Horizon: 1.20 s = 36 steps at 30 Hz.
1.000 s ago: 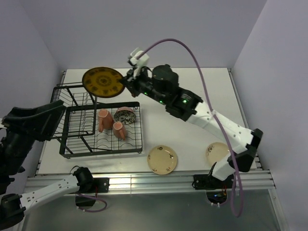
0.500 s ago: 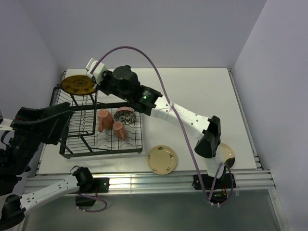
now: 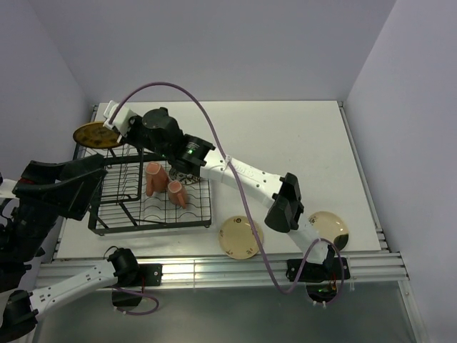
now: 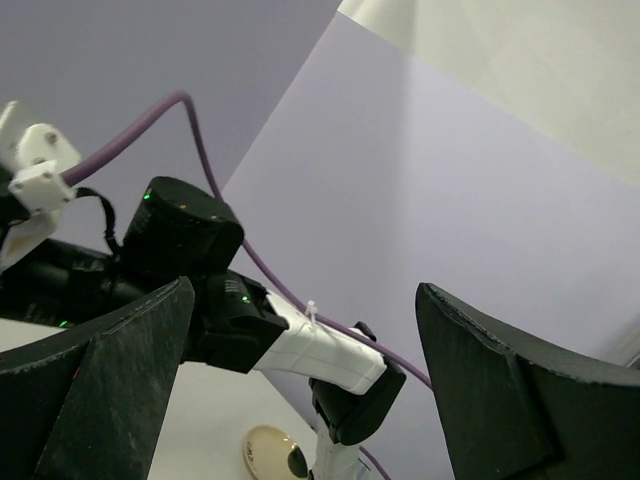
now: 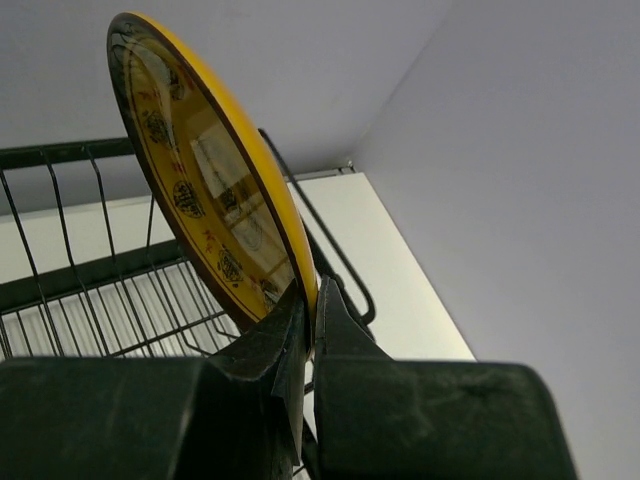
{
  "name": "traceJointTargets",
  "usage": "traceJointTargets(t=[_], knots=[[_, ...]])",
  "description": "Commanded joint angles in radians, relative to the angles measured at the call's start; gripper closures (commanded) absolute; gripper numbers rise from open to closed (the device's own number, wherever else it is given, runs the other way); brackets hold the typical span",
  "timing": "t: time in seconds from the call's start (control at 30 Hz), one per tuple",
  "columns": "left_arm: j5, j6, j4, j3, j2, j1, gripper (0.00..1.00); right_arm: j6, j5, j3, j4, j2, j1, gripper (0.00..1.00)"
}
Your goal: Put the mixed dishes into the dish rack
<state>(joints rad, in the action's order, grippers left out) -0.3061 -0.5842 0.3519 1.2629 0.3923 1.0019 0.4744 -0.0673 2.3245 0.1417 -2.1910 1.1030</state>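
Observation:
My right gripper (image 3: pixel 114 137) (image 5: pixel 312 300) is shut on the rim of the mustard-yellow plate (image 3: pixel 91 134) (image 5: pixel 205 195). It holds the plate on edge above the far left end of the black dish rack (image 3: pixel 203 214) (image 5: pixel 95 300). Two pinkish-orange mugs (image 3: pixel 156 179) (image 3: pixel 176 194) lie in the rack, and the dark bowl (image 3: pixel 188 176) behind them is partly hidden by the arm. Two cream plates (image 3: pixel 240 237) (image 3: pixel 328 227) sit on the table near its front edge. My left gripper (image 3: pixel 89 179) (image 4: pixel 305 290) hangs open and empty at the rack's left side.
The right arm and its purple cable (image 3: pixel 214 136) reach across the rack from the front right. Walls close in behind the table and on both sides. In the left wrist view, one cream plate (image 4: pixel 262 450) shows under the right arm.
The right arm has swung the yellow plate leftward, from over the back of the table to above the rack's far left end. The left gripper has barely shifted.

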Motion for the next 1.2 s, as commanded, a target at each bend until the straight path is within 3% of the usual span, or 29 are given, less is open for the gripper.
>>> traceJointTargets(t=[0.0, 1.17], knots=[[0.042, 0.009, -0.036, 0.030, 0.008, 0.001, 0.01, 0.003, -0.038, 0.062, -0.059, -0.019, 0.012, 1.00], [-0.004, -0.052, 0.039, 0.053, -0.007, 0.001, 0.01, -0.109, -0.169, 0.118, -0.100, -0.147, 0.017, 1.00]])
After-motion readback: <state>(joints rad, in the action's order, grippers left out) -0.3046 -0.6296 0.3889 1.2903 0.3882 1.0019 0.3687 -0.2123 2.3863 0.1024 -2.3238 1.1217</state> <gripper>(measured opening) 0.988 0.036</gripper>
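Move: The right hand holds the amber plate by its edge, the plate's middle about 6 cm left and 3 cm ahead. The far half of the dish rack's upper tier lies roughly 8 cm left, 4 cm ahead and 10 cm below. Some 28 cm below, the tall pink mug is almost underneath, and the second pink mug is about 8 cm right and 6 cm back. From the left hand that upper tier place is some 25 cm ahead, 10 cm left and 25 cm lower. Still pinching the amber plate by its near edge, the right hand lowers it about 5 cm towards the dish rack's upper tier, edging some 2 cm left on the way. The descent then stops; the hand stays at that height, creeping slightly forward while it turns clockwise and tips by just over 5 degrees each. The fingers stay shut. ##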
